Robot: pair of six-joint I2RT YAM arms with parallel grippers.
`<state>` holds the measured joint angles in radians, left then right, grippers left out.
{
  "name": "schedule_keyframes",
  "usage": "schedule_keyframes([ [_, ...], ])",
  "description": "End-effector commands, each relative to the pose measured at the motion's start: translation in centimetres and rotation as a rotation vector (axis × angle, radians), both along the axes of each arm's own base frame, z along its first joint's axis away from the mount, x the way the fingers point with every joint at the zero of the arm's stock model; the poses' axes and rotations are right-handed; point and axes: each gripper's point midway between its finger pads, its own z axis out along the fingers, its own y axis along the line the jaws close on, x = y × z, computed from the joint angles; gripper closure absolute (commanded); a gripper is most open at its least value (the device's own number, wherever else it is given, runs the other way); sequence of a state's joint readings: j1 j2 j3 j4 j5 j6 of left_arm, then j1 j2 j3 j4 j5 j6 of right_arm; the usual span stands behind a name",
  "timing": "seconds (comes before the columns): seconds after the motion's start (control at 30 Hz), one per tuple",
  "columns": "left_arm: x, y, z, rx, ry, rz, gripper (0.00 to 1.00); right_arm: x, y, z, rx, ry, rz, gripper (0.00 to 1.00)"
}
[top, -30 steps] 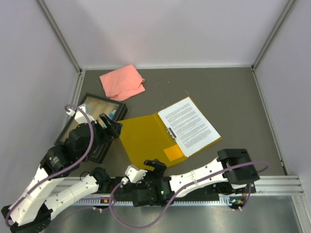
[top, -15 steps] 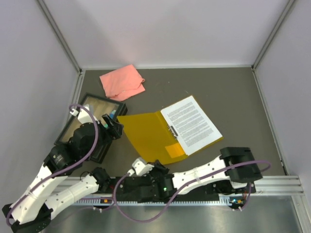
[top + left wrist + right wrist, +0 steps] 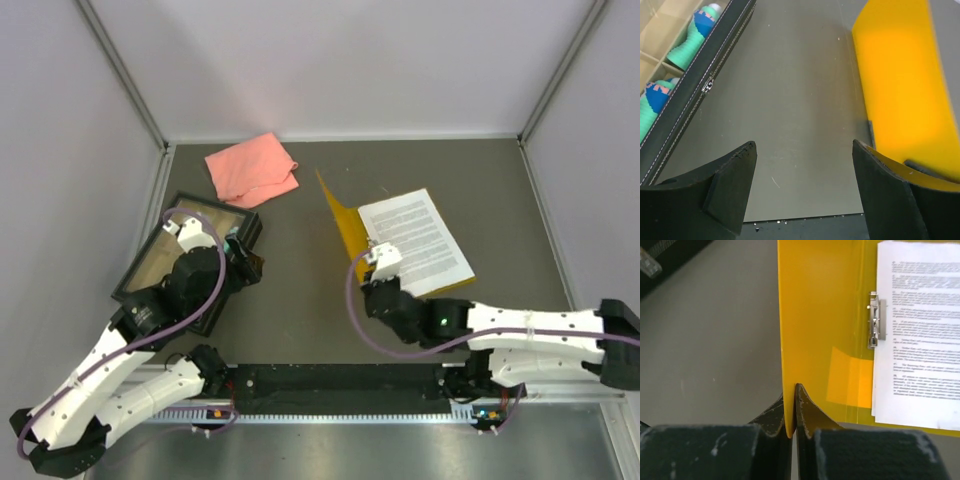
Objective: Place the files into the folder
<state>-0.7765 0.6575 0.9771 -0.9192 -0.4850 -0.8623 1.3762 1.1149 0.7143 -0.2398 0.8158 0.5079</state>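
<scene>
The yellow-orange folder (image 3: 343,222) lies open at mid table, its left cover lifted up on edge. The white printed files (image 3: 417,241) lie on its right half beside the metal clip (image 3: 874,327). My right gripper (image 3: 792,412) is shut on the near edge of the raised cover (image 3: 820,340) and holds it up; it shows in the top view (image 3: 380,268) just in front of the folder. My left gripper (image 3: 802,170) is open and empty above bare table, left of the folder (image 3: 905,95); it shows in the top view (image 3: 250,262) next to the tray.
A black-framed tray (image 3: 185,260) with green and blue rolls (image 3: 692,37) sits at the left, under my left arm. A pink cloth (image 3: 251,169) lies at the back left. Grey walls close the table's sides and back.
My right gripper took hold of the folder's left cover and swung it up to the right, from flat to nearly upright. The folder and files shifted right. My left gripper moved little.
</scene>
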Motion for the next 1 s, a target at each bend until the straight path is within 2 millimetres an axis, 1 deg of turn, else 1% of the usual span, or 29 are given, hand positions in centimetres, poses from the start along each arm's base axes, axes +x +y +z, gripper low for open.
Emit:
schedule_keyframes([
  [0.0,0.7,-0.9,0.3,-0.024,-0.017,-0.010,0.19,1.5,-1.1,1.1,0.298,0.123,0.005,1.00],
  [0.03,0.7,-0.9,0.1,-0.022,-0.014,-0.013,0.19,2.8,-2.2,1.5,0.357,0.144,-0.021,1.00],
  [0.07,0.7,-1.0,0.0,-0.021,-0.010,-0.016,0.19,3.3,-2.9,1.5,0.391,0.155,-0.035,1.00],
  [0.1,0.7,-1.1,-0.1,-0.019,-0.008,-0.017,0.19,3.7,-4.2,1.8,0.440,0.156,-0.061,1.00],
  [0.13,0.7,-1.3,-0.3,-0.021,0.000,-0.024,0.19,3.7,-4.4,1.8,0.469,0.181,-0.042,1.00],
  [0.17,0.7,-1.4,-0.4,-0.021,0.002,-0.027,0.19,5.2,-6.5,1.6,0.485,0.178,-0.118,1.00],
  [0.2,0.7,-1.5,-0.5,-0.022,0.005,-0.030,0.19,5.4,-7.6,1.8,0.519,0.182,-0.145,1.00],
  [0.23,0.7,-1.6,-0.6,-0.025,0.009,-0.035,0.19,5.4,-7.9,1.7,0.536,0.204,-0.136,1.00],
  [0.27,0.6,-1.7,-0.7,-0.026,0.010,-0.037,0.19,6.5,-10.2,0.9,0.540,0.211,-0.216,1.00],
  [0.3,0.7,-1.7,-0.7,-0.026,0.012,-0.038,0.19,6.3,-10.5,0.7,0.557,0.237,-0.211,1.00],
  [0.33,0.7,-1.8,-0.9,-0.028,0.013,-0.040,0.19,6.7,-11.5,0.4,0.565,0.245,-0.239,1.00],
  [0.37,0.6,-1.9,-0.9,-0.032,0.014,-0.045,0.18,6.7,-12.4,-0.5,0.554,0.273,-0.274,1.00],
  [0.4,0.6,-2.0,-0.9,-0.035,0.015,-0.047,0.19,7.1,-13.9,-1.5,0.560,0.299,-0.329,1.00],
  [0.47,0.6,-2.2,-1.0,-0.041,0.019,-0.055,0.18,7.2,-15.5,-3.2,0.549,0.340,-0.395,1.00],
  [0.5,0.6,-2.2,-1.0,-0.042,0.019,-0.057,0.19,7.3,-17.0,-4.5,0.540,0.360,-0.456,1.00],
  [0.57,0.5,-2.4,-1.3,-0.044,0.027,-0.061,0.19,6.9,-18.4,-6.4,0.520,0.395,-0.532,1.00],
  [0.6,0.5,-2.4,-1.4,-0.044,0.027,-0.061,0.19,6.6,-19.7,-7.4,0.501,0.414,-0.602,1.00],
  [0.63,0.4,-2.4,-1.5,-0.044,0.030,-0.062,0.19,6.3,-20.1,-8.0,0.492,0.429,-0.626,1.00],
  [0.67,0.5,-2.4,-1.6,-0.043,0.032,-0.063,0.18,5.9,-21.0,-9.1,0.469,0.459,-0.694,0.99],
  [0.7,0.4,-2.5,-1.6,-0.044,0.033,-0.065,0.19,5.6,-21.9,-9.9,0.436,0.469,-0.751,0.94],
  [0.73,0.4,-2.5,-1.8,-0.042,0.036,-0.067,0.18,5.4,-22.4,-10.5,0.417,0.490,-0.787,0.86],
  [0.77,0.4,-2.5,-1.9,-0.043,0.038,-0.068,0.18,5.2,-22.9,-11.4,0.391,0.530,-0.823,0.82],
  [0.8,0.4,-2.7,-1.8,-0.048,0.037,-0.073,0.19,5.0,-23.4,-11.9,0.371,0.548,-0.855,0.77],
  [0.83,0.4,-2.7,-1.9,-0.049,0.038,-0.076,0.18,5.0,-23.9,-12.3,0.363,0.564,-0.878,0.68],
  [0.87,0.4,-2.7,-2.0,-0.048,0.041,-0.077,0.18,5.1,-23.9,-12.8,0.349,0.599,-0.889,0.65],
  [0.9,0.4,-2.8,-2.0,-0.052,0.042,-0.080,0.18,5.1,-23.8,-13.0,0.349,0.621,-0.888,0.62],
  [0.93,0.3,-2.9,-2.0,-0.054,0.043,-0.080,0.18,5.0,-23.9,-13.1,0.337,0.639,-0.891,0.53],
  [0.97,0.3,-2.8,-2.1,-0.053,0.044,-0.080,0.18,5.5,-23.8,-12.5,0.331,0.639,-0.884,0.47],
])
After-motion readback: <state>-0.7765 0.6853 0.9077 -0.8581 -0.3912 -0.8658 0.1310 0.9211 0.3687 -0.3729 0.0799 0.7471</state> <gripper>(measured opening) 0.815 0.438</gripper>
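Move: The cover's free edge is already pinched in my right hand. The papers I fold it over lie about 18 cm ahead and 15 cm to the right, some 15 cm below. The metal clip is 17 cm ahead and just 3 cm right; the papers' near right corner is roughly 8 cm ahead and 28 cm right, at table height. From my left hand, the papers lie about 17 cm ahead, 35 cm right and 24 cm below. I swing the pinched cover edge over the papers with my right hand, about 23 cm to the right, reaching forward and slightly up first, then sinking about 15 cm and easing back towards the folder's near right corner. My wrist turns clockwise and tips down, and near the end my fingers open about halfway, letting go of the edge. My open left hand drifts a couple of centimetres down and right. ##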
